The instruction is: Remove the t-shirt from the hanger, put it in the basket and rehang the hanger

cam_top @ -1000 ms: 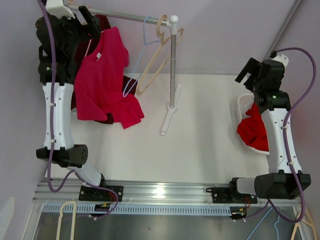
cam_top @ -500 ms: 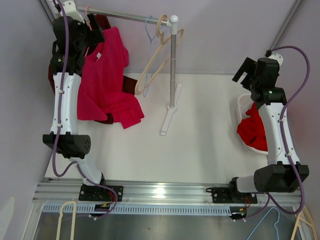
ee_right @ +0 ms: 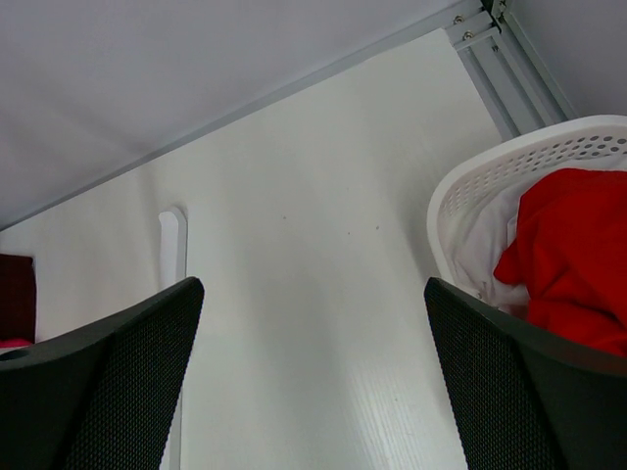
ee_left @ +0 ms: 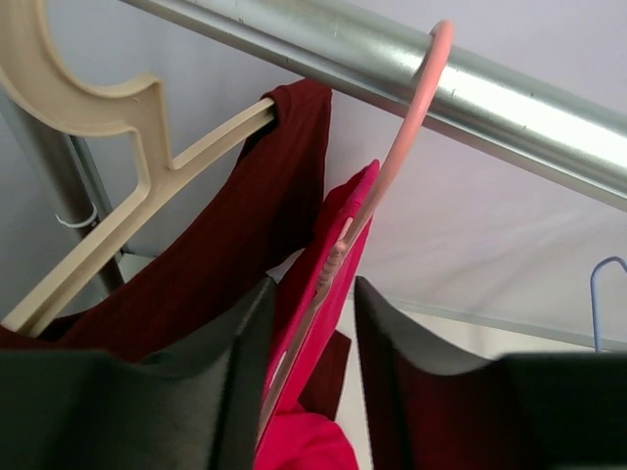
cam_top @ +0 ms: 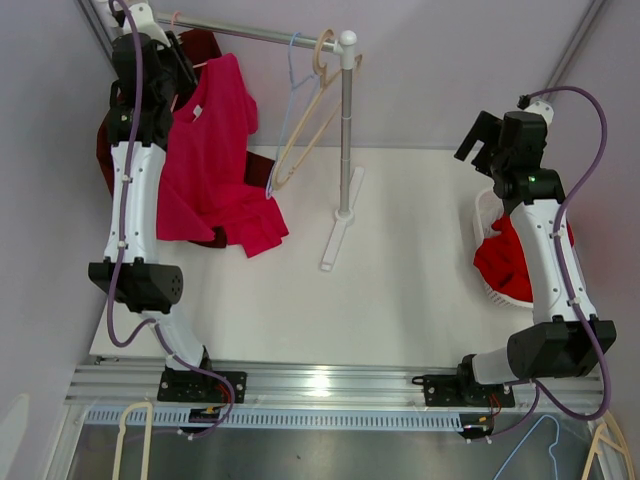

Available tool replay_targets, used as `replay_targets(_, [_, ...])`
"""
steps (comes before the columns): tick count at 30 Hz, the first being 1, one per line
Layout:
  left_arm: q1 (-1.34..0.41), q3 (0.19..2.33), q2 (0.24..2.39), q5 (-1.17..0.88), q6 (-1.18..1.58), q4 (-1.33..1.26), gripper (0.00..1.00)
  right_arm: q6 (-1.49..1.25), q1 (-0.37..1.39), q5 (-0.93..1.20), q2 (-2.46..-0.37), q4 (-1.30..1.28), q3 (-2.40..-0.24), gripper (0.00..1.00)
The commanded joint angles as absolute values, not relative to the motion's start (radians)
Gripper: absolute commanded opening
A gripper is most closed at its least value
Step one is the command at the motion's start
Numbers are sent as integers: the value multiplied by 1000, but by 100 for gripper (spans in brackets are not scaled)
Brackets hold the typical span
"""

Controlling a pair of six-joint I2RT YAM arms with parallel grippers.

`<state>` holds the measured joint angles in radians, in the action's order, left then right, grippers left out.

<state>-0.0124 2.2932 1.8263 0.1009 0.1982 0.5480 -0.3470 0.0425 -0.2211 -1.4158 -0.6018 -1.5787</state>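
A crimson t-shirt hangs on a pink hanger from the metal rail at the far left. My left gripper is up at the rail. In the left wrist view the left gripper is open, its jaws on either side of the hanger's neck and the shirt's shoulder. The left finger touches the cloth and a gap shows at the right finger. My right gripper is wide open and empty above the table, also in its wrist view.
A dark red shirt on a beige hanger hangs just left of the pink one. Empty blue and beige hangers hang near the rack post. A white basket with red cloth stands at the right.
My left arm has swung right and up to the pink hanger at the rail. My right gripper has drifted back and left. The empty hangers have swayed.
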Motion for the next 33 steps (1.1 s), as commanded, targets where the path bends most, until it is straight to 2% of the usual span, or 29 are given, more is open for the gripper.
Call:
replay_targets(1, [-3,2333,1839,92,207,525,39,-347,49,-236,-1420,-569,-1618,100])
replay_targets(4, [-3,2332,1842,84,221,529,32,-350,52,-232,-1424,-568,-1620,100])
replay_targets(11, [-3,2324,1851,83,219,526,32,-348,54,-239,-1422,-568,-1609,99])
replay_targets(14, [-3,2329,1861,66,229,517,19,-347,55,-239,-1419,-568,-1606,100])
replay_targets(15, [-3,2333,1865,64,232,515,10,-347,55,-241,-1417,-566,-1605,100])
replay_targets(17, [-3,2339,1870,55,239,511,1,-344,55,-241,-1417,-568,-1603,100])
replay_targets(33, [-28,2362,1815,-64,230,384,1,-342,69,-238,-1404,-565,-1578,99])
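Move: The pink hanger's neck, carrying the pink t-shirt, stands about 2 cm ahead of the half-open left fingers, level with them. The beige hanger with the dark red shirt hangs some 6 cm to the left and 2 cm ahead of the left hand; the pink t-shirt's middle is about 20 cm below it, 4 cm right and 5 cm back. From the idle right hand the pink hanger lies roughly 12 cm ahead, 50 cm left and 14 cm higher. The left hand eases 2 cm forward, pinches the pink hanger's neck, then carries it about 2 cm right. ##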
